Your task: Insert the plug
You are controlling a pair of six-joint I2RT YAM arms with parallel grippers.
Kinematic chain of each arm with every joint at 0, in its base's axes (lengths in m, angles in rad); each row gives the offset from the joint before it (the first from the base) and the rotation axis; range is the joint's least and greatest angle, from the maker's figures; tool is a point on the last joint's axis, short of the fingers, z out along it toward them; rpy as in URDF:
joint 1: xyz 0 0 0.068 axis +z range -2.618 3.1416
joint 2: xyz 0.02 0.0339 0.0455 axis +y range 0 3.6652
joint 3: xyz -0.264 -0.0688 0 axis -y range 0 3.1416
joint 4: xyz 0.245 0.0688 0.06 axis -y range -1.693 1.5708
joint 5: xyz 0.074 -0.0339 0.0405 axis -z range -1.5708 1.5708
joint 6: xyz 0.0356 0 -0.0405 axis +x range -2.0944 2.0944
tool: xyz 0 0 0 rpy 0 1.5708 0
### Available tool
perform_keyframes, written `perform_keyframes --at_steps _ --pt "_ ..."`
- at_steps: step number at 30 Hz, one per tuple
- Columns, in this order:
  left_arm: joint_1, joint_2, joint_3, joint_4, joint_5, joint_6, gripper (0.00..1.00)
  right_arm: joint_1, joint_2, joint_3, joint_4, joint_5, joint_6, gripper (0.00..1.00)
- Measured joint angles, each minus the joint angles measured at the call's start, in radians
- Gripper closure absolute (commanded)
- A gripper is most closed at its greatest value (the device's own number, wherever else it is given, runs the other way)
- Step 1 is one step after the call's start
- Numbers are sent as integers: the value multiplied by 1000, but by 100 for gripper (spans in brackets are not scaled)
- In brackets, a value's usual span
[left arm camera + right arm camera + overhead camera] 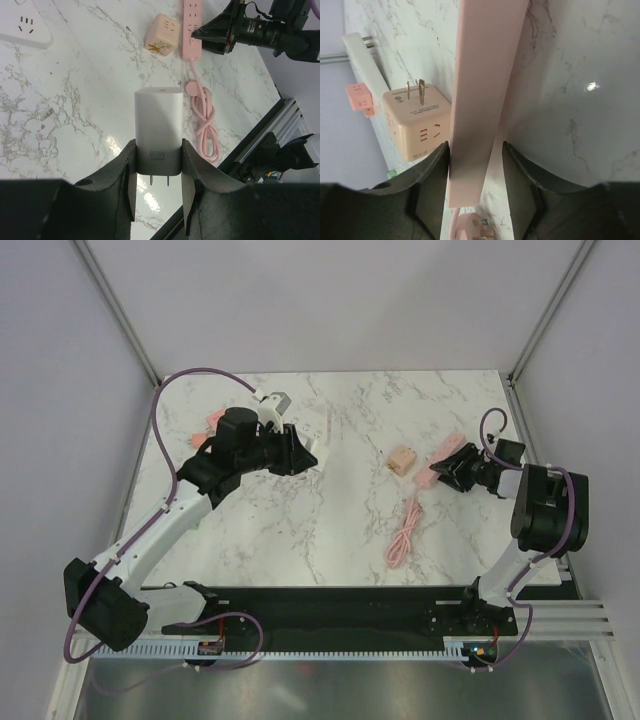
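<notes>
My left gripper (pixel 159 170) is shut on a white 80W charger plug (pixel 157 125) and holds it above the table, its two prongs pointing back at the camera. In the top view this gripper (pixel 305 450) is at the table's middle left. My right gripper (pixel 476 170) is open around the end of a pink power strip (pixel 480 90). In the top view this gripper (pixel 443 473) is at the right, open around the strip (pixel 450 450). The strip (pixel 192 22) lies well to the right of the charger, apart from it.
A peach cube adapter (pixel 401 461) sits left of the pink strip, also in the left wrist view (pixel 161 34). The strip's coiled pink cable (pixel 403 535) lies nearer the front. A white power strip (pixel 25 27) lies far left. Small pink adapters (pixel 210 425) sit behind my left arm.
</notes>
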Motion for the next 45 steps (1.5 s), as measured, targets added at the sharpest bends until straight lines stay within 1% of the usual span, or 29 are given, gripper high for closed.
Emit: perform_keyframes --at_steps 2,3,5,10,15,19,23,25,27,29,31,32,33,35,37,38,41,44,45 --pt "0 9 0 0 0 0 98 -2 -16 35 -97 35 -53 44" --pt "0 15 0 -1 0 0 98 -2 -22 51 -140 54 -74 40" --pt "0 24 0 -5 0 0 98 -3 -27 76 -195 70 -98 37" --pt "0 25 0 -12 -2 0 98 -15 -45 93 -262 100 -127 36" --pt "0 25 0 -13 -8 0 98 -32 -77 93 -328 143 -140 42" --pt "0 25 0 -13 -8 0 98 -40 -106 95 -394 190 -143 42" --pt "0 25 0 -13 -7 0 98 -42 -139 106 -473 240 -149 48" --pt "0 25 0 -13 -2 0 98 -43 -165 116 -507 258 -150 48" --pt "0 25 0 -9 31 1 98 -43 -201 127 -534 257 -161 49" --pt "0 25 0 6 92 2 98 -37 -246 141 -552 227 -200 50" --pt "0 25 0 44 183 2 98 -16 -315 163 -569 178 -256 49" --pt "0 25 0 64 224 1 98 3 -344 175 -571 161 -274 42" --pt "0 26 -2 94 277 1 98 34 -379 192 -571 140 -291 39" --pt "0 28 -14 177 388 -1 98 122 -438 244 -560 50 -327 32" --pt "0 38 -35 266 489 -9 98 201 -473 283 -525 -56 -351 29" --pt "0 45 -45 309 533 -15 98 245 -492 293 -504 -127 -362 25" --pt "0 86 -72 420 666 -50 98 323 -558 288 -486 -286 -383 21" --pt "0 113 -90 484 750 -71 98 334 -626 281 -474 -386 -381 16" --pt "0 115 -95 494 768 -73 98 341 -653 280 -466 -410 -377 16"
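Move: My right fingers, open, straddle the pink power strip near its cord end, with the strip's middle about 5 cm ahead and 1 cm right. The plug they go for next, held in my left hand, is some 28 cm left, 8 cm back and 21 cm up. The cube adapter stands about 9 cm left and 4 cm ahead, the cord bundle 9 cm left and 15 cm back. From my left hand the strip lies 16 cm ahead, 35 cm right, 24 cm below. I slide my right hand low about 5 cm back and to the right beside the power strip, then lift clear, rising some 27 cm and sweeping left towards the plug, fingers opening wider as the hand tips up and turns counter-clockwise. Late on, my left hand keeps its grip and brings the plug about 10 cm back and right, slightly up, turning 40 degrees clockwise. ##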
